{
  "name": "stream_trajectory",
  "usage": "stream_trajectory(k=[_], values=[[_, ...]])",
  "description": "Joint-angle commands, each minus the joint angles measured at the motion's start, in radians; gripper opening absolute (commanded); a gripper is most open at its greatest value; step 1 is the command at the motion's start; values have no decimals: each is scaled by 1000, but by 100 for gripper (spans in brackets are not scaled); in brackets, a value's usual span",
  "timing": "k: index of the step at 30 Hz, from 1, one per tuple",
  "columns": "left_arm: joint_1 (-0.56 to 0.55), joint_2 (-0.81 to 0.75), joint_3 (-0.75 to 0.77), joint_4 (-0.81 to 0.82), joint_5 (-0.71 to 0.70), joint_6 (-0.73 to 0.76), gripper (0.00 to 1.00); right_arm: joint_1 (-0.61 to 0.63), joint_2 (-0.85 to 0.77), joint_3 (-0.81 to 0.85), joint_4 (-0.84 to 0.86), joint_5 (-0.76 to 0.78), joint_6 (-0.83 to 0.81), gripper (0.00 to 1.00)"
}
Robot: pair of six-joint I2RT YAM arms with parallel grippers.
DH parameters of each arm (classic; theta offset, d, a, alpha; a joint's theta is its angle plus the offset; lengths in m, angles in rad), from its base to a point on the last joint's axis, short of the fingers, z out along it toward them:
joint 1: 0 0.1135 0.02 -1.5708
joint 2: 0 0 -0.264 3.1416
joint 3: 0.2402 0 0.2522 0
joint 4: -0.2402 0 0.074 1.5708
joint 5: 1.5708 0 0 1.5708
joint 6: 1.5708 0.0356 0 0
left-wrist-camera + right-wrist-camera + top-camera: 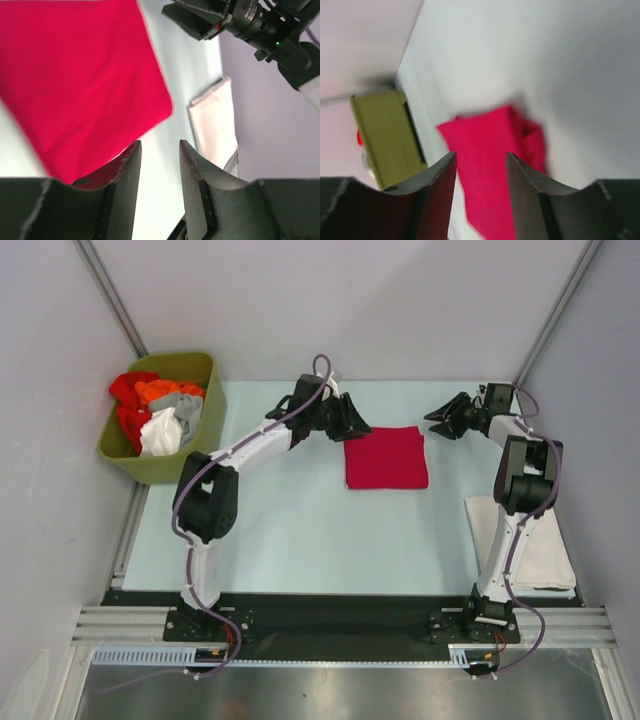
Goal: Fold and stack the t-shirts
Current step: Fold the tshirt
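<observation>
A crimson-red t-shirt (386,457) lies folded into a flat rectangle at the table's middle. My left gripper (358,427) hovers at the shirt's far left corner. In the left wrist view that gripper (160,145) is open, with bare table showing between its fingers and the red cloth (85,80) just beside them. My right gripper (434,420) hangs above the table past the shirt's far right corner. It is open and empty (481,156), looking down at the red shirt (495,165). An off-white folded t-shirt (545,545) lies at the right edge, partly behind the right arm.
An olive-green bin (205,400) at the far left holds red, orange, grey and white t-shirts (160,415) in a heap. The bin (385,140) also shows in the right wrist view. Grey walls close in the table on three sides.
</observation>
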Motion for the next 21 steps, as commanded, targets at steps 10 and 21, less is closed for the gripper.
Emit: stream_trajectory(k=[10, 21], values=[[-48, 195, -44, 138, 114, -54, 41, 122, -274, -601, 408, -213, 115, 48], [-31, 75, -27, -31, 46, 132, 41, 8, -364, -593, 243, -224, -30, 24]])
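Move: The folded red t-shirt lies on the table between the hands. Its middle is about 14 cm left of the right hand, 8 cm back and 5 cm lower; from the left hand it is about 10 cm right, 2 cm ahead and 15 cm down. The shirt's right edge runs about 1 cm left of the right hand. The white folded stack lies some 36 cm back from that hand, 23 cm to its right and 5 cm lower. Back by about 14 cm the right hand sweeps along the t-shirt's right side, hopping up and leftward, then dropping low at that edge and easing back to the right, its fingers closing to about half their gap. The left hand sinks some 13 cm, drifting slightly back, to hover or touch down at the shirt's left side, fingers still part open. ##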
